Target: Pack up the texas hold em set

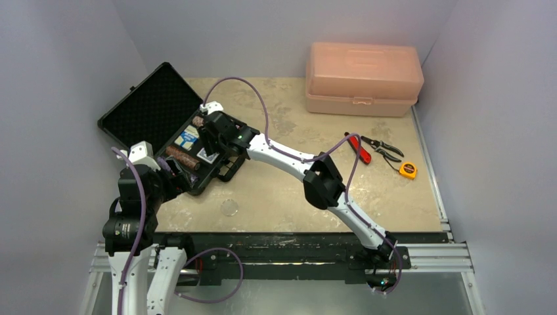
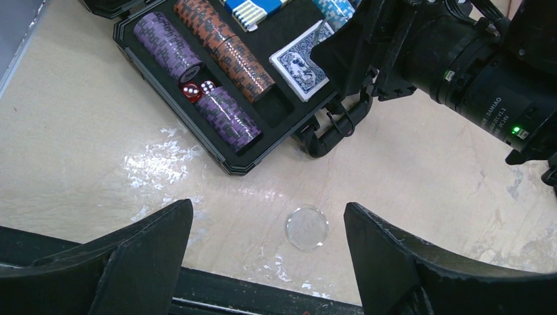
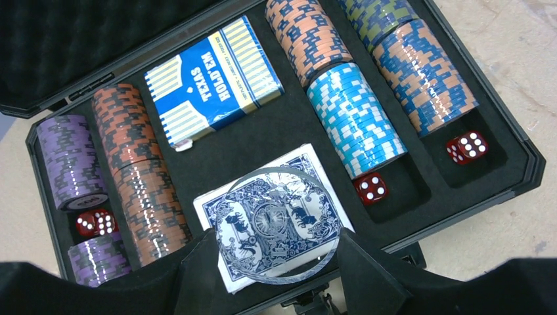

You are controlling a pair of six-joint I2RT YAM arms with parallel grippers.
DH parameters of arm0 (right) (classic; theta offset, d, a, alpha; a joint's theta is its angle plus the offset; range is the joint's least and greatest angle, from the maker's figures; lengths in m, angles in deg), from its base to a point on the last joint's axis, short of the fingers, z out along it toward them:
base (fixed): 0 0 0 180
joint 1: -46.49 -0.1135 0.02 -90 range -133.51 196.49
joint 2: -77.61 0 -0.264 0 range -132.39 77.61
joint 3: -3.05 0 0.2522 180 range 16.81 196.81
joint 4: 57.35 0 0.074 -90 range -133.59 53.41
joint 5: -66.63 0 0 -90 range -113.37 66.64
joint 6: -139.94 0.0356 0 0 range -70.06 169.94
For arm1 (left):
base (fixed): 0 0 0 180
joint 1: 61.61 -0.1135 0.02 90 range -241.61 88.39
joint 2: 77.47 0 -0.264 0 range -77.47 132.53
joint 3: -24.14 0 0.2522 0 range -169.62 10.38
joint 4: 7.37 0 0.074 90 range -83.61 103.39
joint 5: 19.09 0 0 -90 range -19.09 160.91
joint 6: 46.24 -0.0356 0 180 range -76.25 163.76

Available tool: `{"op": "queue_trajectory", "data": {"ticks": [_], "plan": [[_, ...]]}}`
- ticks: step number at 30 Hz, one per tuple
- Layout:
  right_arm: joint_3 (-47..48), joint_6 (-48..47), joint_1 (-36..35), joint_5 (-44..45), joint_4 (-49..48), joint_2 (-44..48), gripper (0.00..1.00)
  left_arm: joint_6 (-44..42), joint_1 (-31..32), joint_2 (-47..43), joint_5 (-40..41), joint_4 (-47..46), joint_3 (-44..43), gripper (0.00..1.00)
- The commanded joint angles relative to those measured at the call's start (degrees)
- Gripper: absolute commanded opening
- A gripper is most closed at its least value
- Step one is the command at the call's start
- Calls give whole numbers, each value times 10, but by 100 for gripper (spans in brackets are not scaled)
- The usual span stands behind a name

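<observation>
The black case point(image 1: 148, 108) of the texas hold em set lies open at the table's left, its foam lid leaning back. Its tray point(image 3: 519, 151) holds chip rows point(image 3: 358, 118), red dice point(image 3: 371, 188), a boxed blue deck point(image 3: 213, 82) and a loose blue deck point(image 3: 210, 210). My right gripper point(image 3: 276, 243) is shut on a clear disc point(image 3: 279, 223), held edge to edge just above the loose deck. A second clear disc point(image 2: 307, 228) lies flat on the table in front of the case. My left gripper point(image 2: 268, 207) hangs open above the case's near left corner.
A pink plastic toolbox point(image 1: 363, 79) stands shut at the back right. Red-handled pliers point(image 1: 358, 147), black cutters point(image 1: 384, 147) and a yellow tape measure point(image 1: 408, 170) lie at the right. The table's near edge and black rail point(image 2: 217, 292) run just below the left fingers.
</observation>
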Motion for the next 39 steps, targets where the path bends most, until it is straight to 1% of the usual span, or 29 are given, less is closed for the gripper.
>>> {"op": "queue_trajectory", "data": {"ticks": [1,15,24,29,35,39], "plan": [[30,-9,5,-18,-39,2,59,4,1,4,-8,-10,-7,85],[40,-9,11,-33,-55,-29,61,3,1,10,-12,-14,-4,85],[34,16,15,-66,-62,-34,72,2,0,15,-12,-15,-3,85],[23,21,15,-67,-60,-32,82,1,-1,15,-14,-16,-3,85],[12,25,15,-67,-67,-17,88,1,-2,16,-14,-16,-3,85],[-14,22,15,-63,-84,17,92,1,-2,22,-12,-15,-3,85]]}}
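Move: Just under the right hand, which already holds the clear disc, lies the card deck, about 4 cm down and roughly 1 cm ahead and to the left. The Texas Hold'em box sits some 4 cm ahead and 9 cm left of this hand, the light-blue chip stack about 7 cm ahead and 1 cm right, the brown chip stack 2 cm back and 10 cm left. From the left hand the deck is about 21 cm ahead, 6 cm right and 15 cm below. Lowering the held disc about 2 cm towards the card deck, easing slightly forward as it sinks, the right hand then drifts left, some 2 cm in all, tilting its left side up by about 5 degrees. Once down, the fingers spread from their hold to nearly full width and let go of the disc over the deck, with the hand staying low there. ##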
